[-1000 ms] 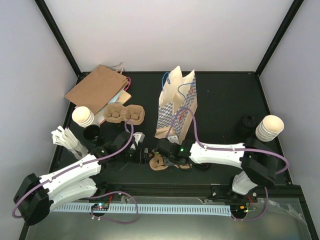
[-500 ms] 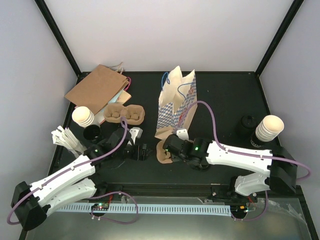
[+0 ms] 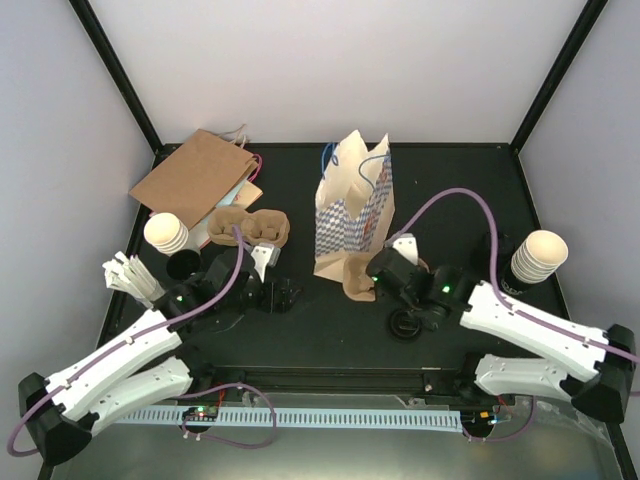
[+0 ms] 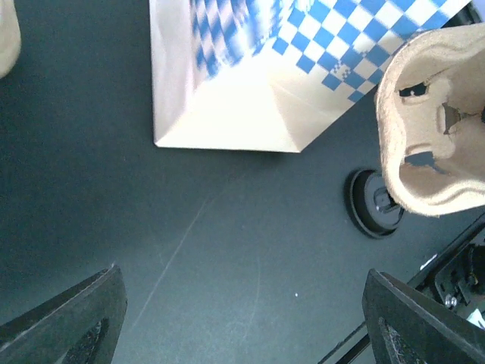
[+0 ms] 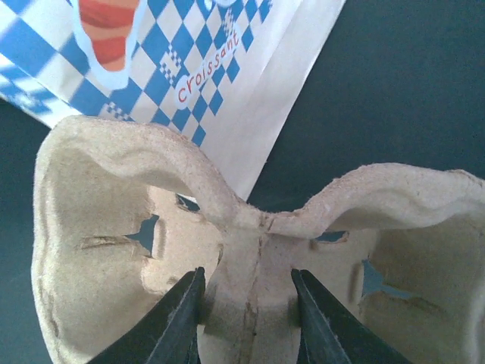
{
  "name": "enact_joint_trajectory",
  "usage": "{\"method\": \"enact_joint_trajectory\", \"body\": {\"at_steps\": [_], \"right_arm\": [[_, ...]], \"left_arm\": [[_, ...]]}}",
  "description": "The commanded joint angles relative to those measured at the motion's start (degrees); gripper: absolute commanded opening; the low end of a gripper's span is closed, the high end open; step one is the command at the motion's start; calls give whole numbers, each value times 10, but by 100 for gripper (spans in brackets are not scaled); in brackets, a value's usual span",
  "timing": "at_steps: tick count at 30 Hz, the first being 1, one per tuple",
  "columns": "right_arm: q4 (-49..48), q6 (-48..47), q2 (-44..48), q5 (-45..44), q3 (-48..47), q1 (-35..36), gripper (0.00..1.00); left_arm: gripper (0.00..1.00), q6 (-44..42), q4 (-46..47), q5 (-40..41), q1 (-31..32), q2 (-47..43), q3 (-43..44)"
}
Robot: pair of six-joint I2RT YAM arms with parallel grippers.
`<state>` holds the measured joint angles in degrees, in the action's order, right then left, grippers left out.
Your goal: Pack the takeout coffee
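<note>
One loose lid shows as a black disc [image 3: 405, 325] on the mat, seen again in the left wrist view [image 4: 375, 203]; no cup wall shows under it. My right gripper [image 3: 372, 275] [image 5: 247, 273] is shut on the middle ridge of a brown pulp cup carrier [image 3: 356, 279] [image 5: 114, 265] [image 4: 432, 136]. The carrier is tilted at the foot of the blue-and-white checked paper bag [image 3: 352, 205] [image 5: 227, 61]. My left gripper [image 3: 278, 295] [image 4: 250, 303] hangs open over bare mat, left of the bag [image 4: 242, 106], with nothing between its fingers.
More carriers [image 3: 248, 227] and brown bags [image 3: 195, 175] lie at the back left. A cup stack [image 3: 167, 233], a black disc [image 3: 185, 265] and white packets [image 3: 130, 275] are also on the left. On the right stand another cup stack [image 3: 540, 255] and a black lidded item [image 3: 493, 248].
My right gripper has carried the carrier right and back, to the bag's foot, uncovering the black disc. My left gripper has drawn back and left a little.
</note>
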<state>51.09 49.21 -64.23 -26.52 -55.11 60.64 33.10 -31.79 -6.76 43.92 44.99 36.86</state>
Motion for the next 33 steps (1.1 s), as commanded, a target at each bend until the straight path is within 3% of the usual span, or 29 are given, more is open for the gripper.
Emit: {"method": "enact_joint_trajectory", "body": {"at_steps": [1, 12, 21, 33], "right_arm": [[20, -50, 59, -47, -13, -32, 32], [75, -126, 116, -109, -128, -75, 33], [14, -258, 140, -143, -211, -75, 32], [-48, -346, 128, -231, -237, -75, 32]], "left_arm": [[88, -37, -26, 41, -5, 8, 74], [89, -96, -40, 57, -26, 177, 293], [89, -90, -31, 65, -27, 358, 467], [81, -49, -103, 190, -27, 534, 654]]}}
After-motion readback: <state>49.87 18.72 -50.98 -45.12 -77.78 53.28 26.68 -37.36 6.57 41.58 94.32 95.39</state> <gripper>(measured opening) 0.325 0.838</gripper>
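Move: From the left gripper, empty and open, the paper bag's left blue handle is about 23 cm ahead, 8 cm to the right and 10 cm above; the empty cup carrier on the table is some 22 cm ahead, 8 cm left and 15 cm below. The right gripper already holds another carrier; from it, the bag's mouth is about 21 cm ahead, 7 cm left and 10 cm up, and the black lid is 6 cm right, about level with it front to back and 17 cm below. Raise the left gripper first, then carry it forward about 19 cm and to the right towards the bag's left handle, tipping the fingers up slightly and keeping them open. Meanwhile, keep the right gripper's hold on the carrier's middle ridge and lift it some 23 cm, veering right to clear the bag's near right side and tilting the fingers well up. ##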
